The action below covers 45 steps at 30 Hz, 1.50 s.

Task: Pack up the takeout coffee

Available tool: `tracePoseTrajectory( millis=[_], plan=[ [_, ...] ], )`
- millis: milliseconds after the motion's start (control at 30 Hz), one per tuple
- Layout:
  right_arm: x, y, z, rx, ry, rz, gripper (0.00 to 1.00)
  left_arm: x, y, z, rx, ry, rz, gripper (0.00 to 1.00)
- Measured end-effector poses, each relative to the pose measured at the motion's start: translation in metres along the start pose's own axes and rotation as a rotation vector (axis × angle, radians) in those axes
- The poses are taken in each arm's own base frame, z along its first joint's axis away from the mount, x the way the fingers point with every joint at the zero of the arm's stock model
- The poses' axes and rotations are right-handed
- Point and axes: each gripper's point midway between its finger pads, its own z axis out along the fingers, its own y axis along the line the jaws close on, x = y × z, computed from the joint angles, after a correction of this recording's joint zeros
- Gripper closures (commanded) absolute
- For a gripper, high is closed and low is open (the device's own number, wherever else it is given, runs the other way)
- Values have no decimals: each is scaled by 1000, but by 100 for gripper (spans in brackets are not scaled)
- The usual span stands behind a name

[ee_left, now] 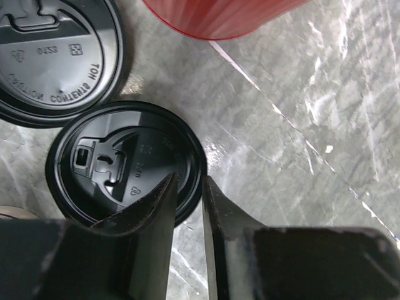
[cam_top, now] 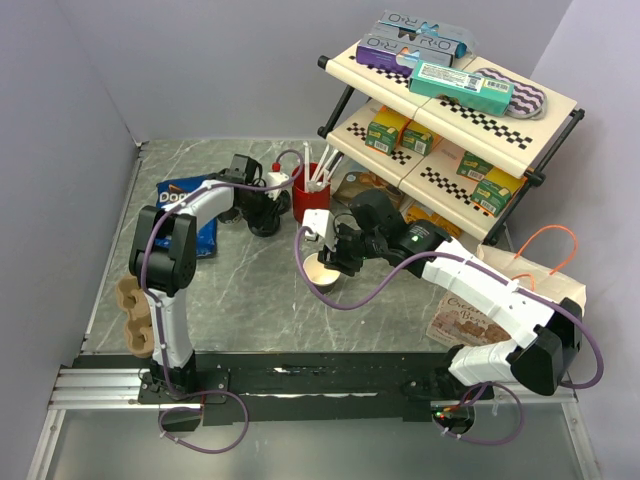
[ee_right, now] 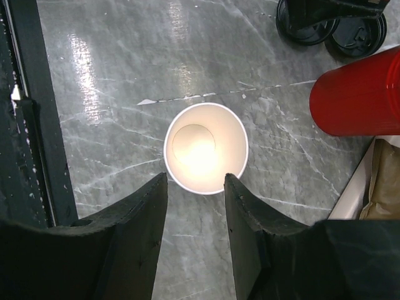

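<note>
The takeout coffee cup (ee_right: 206, 147) stands upright and lidless on the grey marbled table, its inside cream-white and empty. My right gripper (ee_right: 195, 178) hangs open just above it, and the cup's near rim shows between the fingertips; in the top view the cup (cam_top: 320, 271) sits mid-table. Two round black lids lie at the back. The nearer lid (ee_left: 119, 164) has its rim between the fingers of my left gripper (ee_left: 189, 179). One finger is over the lid and the other is outside its edge, a narrow gap apart. The second lid (ee_left: 56, 59) lies beside it.
A tall red cup (cam_top: 311, 192) with white straws stands right beside the lids. A blue chip bag (cam_top: 190, 215) lies left of them, and a brown cup carrier (cam_top: 135, 315) sits at the left edge. A two-tier shelf (cam_top: 450, 110) of boxes fills the back right.
</note>
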Motion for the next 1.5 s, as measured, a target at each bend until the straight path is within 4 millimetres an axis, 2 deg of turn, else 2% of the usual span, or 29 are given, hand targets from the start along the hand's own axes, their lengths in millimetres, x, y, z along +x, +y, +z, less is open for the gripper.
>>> tracePoseTrajectory(
  millis=[200, 400, 867, 1233, 1500],
  plan=[
    [1, -2, 0, 3, 3, 4, 51, 1, -4, 0, 34, 18, 13, 69],
    [2, -3, 0, 6, 4, 8, 51, 9, -5, 6, 45, 46, 4, 71],
    [4, -3, 2, 2, 10, 10, 51, 13, -4, 10, 47, 57, -1, 85],
    [4, -3, 2, 2, 10, 10, 51, 7, -1, 6, 86, 39, -45, 99],
    [4, -3, 2, 2, 10, 10, 51, -2, 6, -3, 114, 0, -109, 99]
  ],
)
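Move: Just ahead-left of the left fingertips lies the nearer black lid, its middle about 3 cm forward, 2 cm left and 2 cm below. The second black lid is some 10 cm ahead and 2 cm right, the red holder about 7 cm ahead and 10 cm right, and a paper cup roughly 7 cm ahead and 10 cm left. From the idle right hand the nearer lid is around 16 cm forward, 18 cm left and 14 cm below. Sinking about 1.5 cm and easing slightly back at the nearer lid's rim, on its side towards the robot's right, the left hand pauses low and closes its part-open fingers almost fully, seeming to pinch the edge. It then rises roughly 2 cm, drifting about 1 cm forward and a little left while the wrist tilts some 10 degrees, swinging the fingers' pointing back and right. ##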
